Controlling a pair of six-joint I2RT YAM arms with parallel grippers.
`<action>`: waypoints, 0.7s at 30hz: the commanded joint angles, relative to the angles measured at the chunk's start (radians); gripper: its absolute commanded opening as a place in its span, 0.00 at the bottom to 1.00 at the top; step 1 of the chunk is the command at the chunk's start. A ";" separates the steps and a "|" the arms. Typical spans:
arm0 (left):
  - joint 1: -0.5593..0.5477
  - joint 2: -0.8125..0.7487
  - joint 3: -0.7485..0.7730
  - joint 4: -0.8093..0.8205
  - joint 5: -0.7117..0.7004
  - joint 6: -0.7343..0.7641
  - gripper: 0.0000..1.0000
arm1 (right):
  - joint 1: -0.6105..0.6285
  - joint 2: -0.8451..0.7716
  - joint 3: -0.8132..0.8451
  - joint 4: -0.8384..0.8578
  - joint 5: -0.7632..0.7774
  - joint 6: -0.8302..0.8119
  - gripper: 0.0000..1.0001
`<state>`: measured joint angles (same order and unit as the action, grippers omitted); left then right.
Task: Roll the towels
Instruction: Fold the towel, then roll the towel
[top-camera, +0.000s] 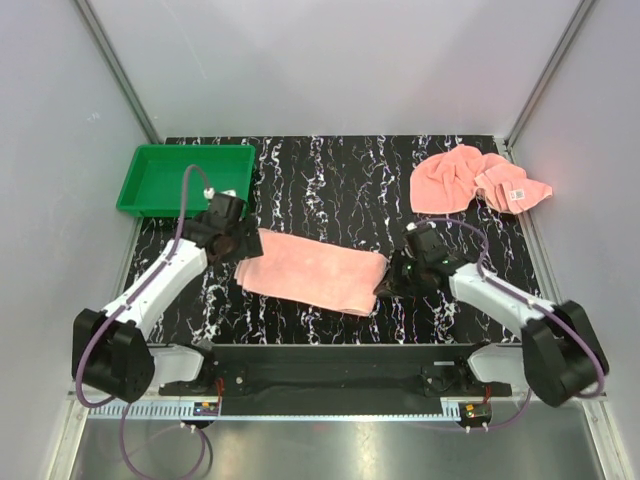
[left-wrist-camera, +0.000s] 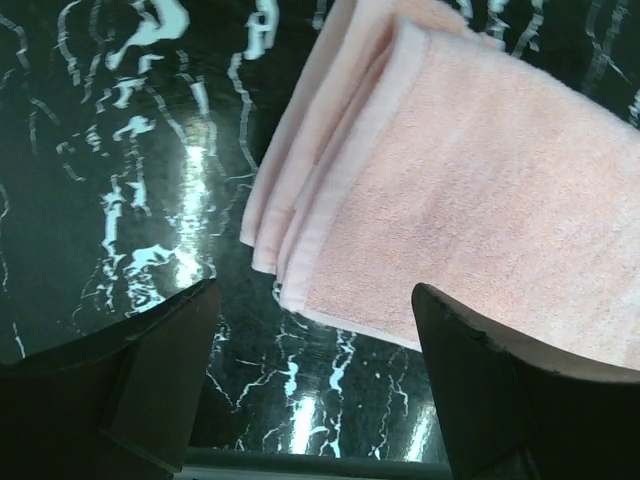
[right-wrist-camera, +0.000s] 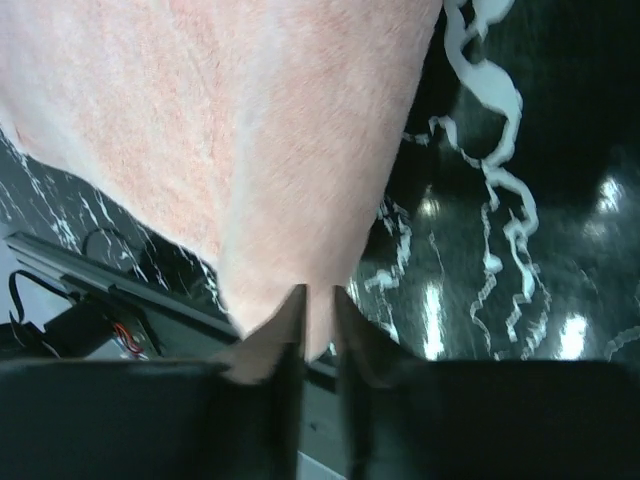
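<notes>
A folded salmon-pink towel (top-camera: 312, 272) lies flat across the middle of the black marbled table (top-camera: 330, 190). My right gripper (top-camera: 385, 287) is just opening at that towel's right end; in the right wrist view the cloth (right-wrist-camera: 250, 140) lies below the barely parted jaws (right-wrist-camera: 318, 300). My left gripper (top-camera: 236, 243) hovers at the towel's left end, open, with the layered towel edge (left-wrist-camera: 440, 200) just beyond its fingers (left-wrist-camera: 470, 370) and only table between them. A second towel (top-camera: 470, 180) lies crumpled at the back right, its white label showing.
A green tray (top-camera: 150, 195) stands at the back left corner of the table. Grey walls close in both sides. The arms' base rail (top-camera: 330, 365) runs along the near edge.
</notes>
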<state>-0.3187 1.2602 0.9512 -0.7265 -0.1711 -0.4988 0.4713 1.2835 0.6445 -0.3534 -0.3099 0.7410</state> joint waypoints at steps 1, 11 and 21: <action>-0.101 -0.036 0.087 -0.011 -0.073 -0.015 0.82 | 0.016 -0.136 0.038 -0.220 0.123 0.024 0.29; -0.526 0.083 0.196 0.013 -0.221 -0.046 0.81 | 0.016 -0.216 0.352 -0.525 0.507 -0.055 0.89; -0.832 0.381 0.340 0.098 -0.288 -0.070 0.81 | -0.065 -0.283 0.469 -0.569 0.726 -0.061 0.94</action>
<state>-1.1042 1.5738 1.1969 -0.6926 -0.4046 -0.5575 0.4339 1.0458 1.0538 -0.8944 0.2829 0.6964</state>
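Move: The folded towel's right end lies some 30 cm to the right of the left hand, 8 cm nearer the base and 9 cm lower, and about 4 cm directly below the right hand, which still pinches its edge. The towel's left end is about 9 cm under the left hand and 1 cm back; the green tray is roughly 18 cm ahead of the left hand and 15 cm left. From the right hand, the spare towels lie some 25 cm ahead and 24 cm right. The towel's right edge is let go as the right fingers spread from nearly shut to wide open, and the right hand pulls away up about 13 cm and to the right, a little forward, its fingers swinging towards straight down. The left hand, open, sweeps right some 22 cm and slightly back over the towel towards its right end, arching up and sinking again while turning clockwise. ##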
